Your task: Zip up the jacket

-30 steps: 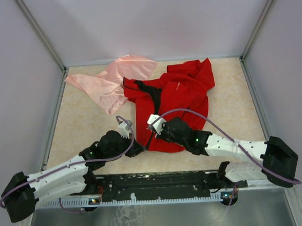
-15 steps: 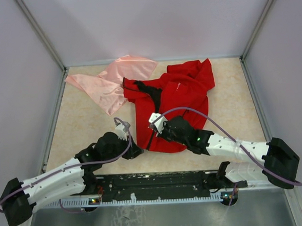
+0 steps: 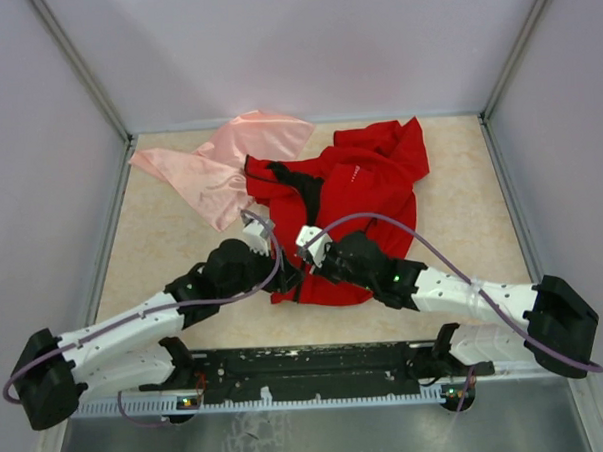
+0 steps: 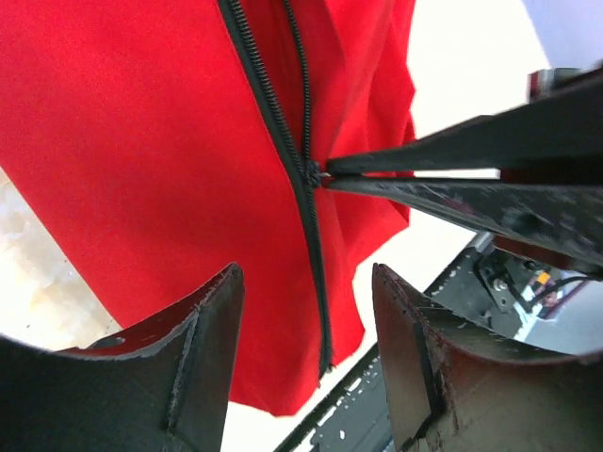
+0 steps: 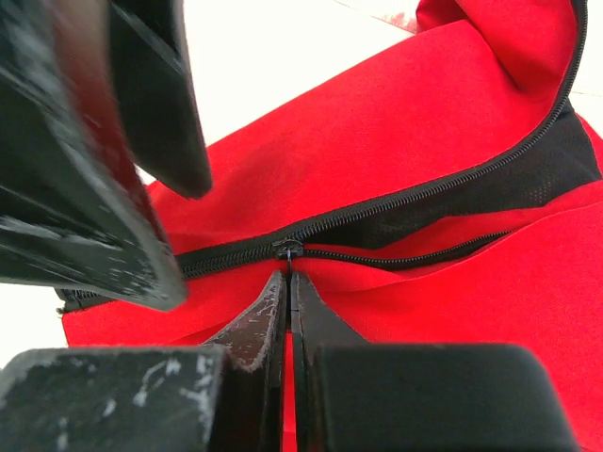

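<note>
The red jacket point(image 3: 365, 183) lies crumpled on the table, collar to the far side. Its black zipper point(image 4: 316, 254) is joined from the hem up to the slider point(image 4: 314, 174) and split above it. My right gripper point(image 5: 287, 275) is shut on the slider's small pull tab point(image 5: 285, 252), and its thin fingers point(image 4: 452, 169) reach in from the right in the left wrist view. My left gripper point(image 4: 306, 273) hovers open over the joined stretch near the hem, with nothing between its jaws. In the top view both grippers point(image 3: 294, 274) meet at the jacket's near edge.
A pale pink shiny cloth point(image 3: 229, 164) lies at the far left, touching the jacket's sleeve. The black base rail point(image 3: 318, 365) runs along the near edge, just past the hem. Grey walls point(image 3: 68, 146) enclose the table on three sides.
My left gripper has opened from shut and moved up and to the right, over the zipper by the hem. The right gripper has stayed shut on the pull tab.
</note>
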`<state>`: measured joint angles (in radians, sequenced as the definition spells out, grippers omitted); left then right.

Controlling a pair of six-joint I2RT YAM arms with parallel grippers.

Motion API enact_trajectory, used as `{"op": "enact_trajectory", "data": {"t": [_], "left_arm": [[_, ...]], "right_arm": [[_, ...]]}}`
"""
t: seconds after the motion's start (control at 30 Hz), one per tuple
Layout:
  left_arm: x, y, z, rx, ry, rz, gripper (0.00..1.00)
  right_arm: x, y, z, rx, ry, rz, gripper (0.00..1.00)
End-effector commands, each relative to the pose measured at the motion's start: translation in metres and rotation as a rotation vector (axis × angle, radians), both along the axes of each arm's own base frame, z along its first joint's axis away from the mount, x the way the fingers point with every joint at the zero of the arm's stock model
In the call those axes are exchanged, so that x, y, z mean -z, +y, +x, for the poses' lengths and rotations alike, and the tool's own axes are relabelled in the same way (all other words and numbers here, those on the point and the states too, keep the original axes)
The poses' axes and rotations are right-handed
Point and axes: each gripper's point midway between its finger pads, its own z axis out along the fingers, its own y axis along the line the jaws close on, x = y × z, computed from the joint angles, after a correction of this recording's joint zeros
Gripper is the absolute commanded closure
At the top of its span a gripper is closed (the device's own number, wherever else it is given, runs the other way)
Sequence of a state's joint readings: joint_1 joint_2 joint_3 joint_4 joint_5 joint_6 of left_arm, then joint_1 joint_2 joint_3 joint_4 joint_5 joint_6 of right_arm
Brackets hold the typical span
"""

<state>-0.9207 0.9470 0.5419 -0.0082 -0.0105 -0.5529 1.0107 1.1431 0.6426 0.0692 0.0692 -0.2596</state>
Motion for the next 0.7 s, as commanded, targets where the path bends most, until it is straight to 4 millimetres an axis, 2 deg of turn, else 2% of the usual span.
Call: {"op": "enact_trajectory", "data": {"t": [0.0,0.07,0.13,0.17,0.23,0.3,0.33,0.5,0.67], "left_arm": [[-0.001,-0.017,0.015,0.026,-0.028,0.005,0.39],[0.004,-0.019,0.019,0.028,-0.02,0.018,0.43],[0.007,-0.021,0.019,0.038,-0.017,0.036,0.53],[0.009,-0.021,0.018,0.044,-0.012,0.044,0.6],[0.014,-0.019,0.014,0.056,0.004,0.06,0.83],[0.022,-0.016,0.008,0.07,0.025,0.071,0.97],[0.025,-0.014,0.005,0.078,0.035,0.074,1.0],[0.046,-0.002,-0.016,0.121,0.095,0.115,1.0],[0.071,0.018,-0.032,0.092,0.181,0.156,1.0]], "right_arm": [[-0.03,0.015,0.003,-0.016,-0.036,0.115,1.0],[-0.03,0.017,0.002,-0.022,-0.034,0.122,1.0],[-0.029,0.017,0.003,-0.019,-0.035,0.12,1.0],[-0.029,0.017,0.004,-0.013,-0.035,0.116,1.0],[-0.028,0.014,0.008,0.014,-0.041,0.109,1.0],[-0.029,0.011,0.014,0.046,-0.048,0.103,1.0],[-0.03,0.01,0.018,0.066,-0.049,0.103,1.0],[-0.039,-0.009,0.044,0.211,-0.08,0.098,1.0],[-0.052,-0.045,0.072,0.385,-0.09,0.132,1.0]]}}
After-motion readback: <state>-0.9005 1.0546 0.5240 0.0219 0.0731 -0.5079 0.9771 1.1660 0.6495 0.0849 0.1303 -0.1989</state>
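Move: The closed strip of zip that the empty left hand goes for lies about 1 cm ahead of it, 1 cm to its right and 3 cm below. The slider is roughly 3 cm ahead and 4 cm right of that hand, the zip's bottom end some 5 cm back and 1 cm right. The right hand already pinches the slider's pull, the slider about 1 cm ahead and 1 cm left; the black lining it heads for is some 16 cm straight ahead. Down about 3 cm, drifting slightly forward and right, the left hand drops onto the jacket front just below the slider and its open fingers shut, pinching the zip strip and red cloth; it then draws back about 1.5 cm. The right hand keeps its pinch on the pull, almost still until late, then pulls some 2 cm forward and a little right towards the lining, turning slightly clockwise. ##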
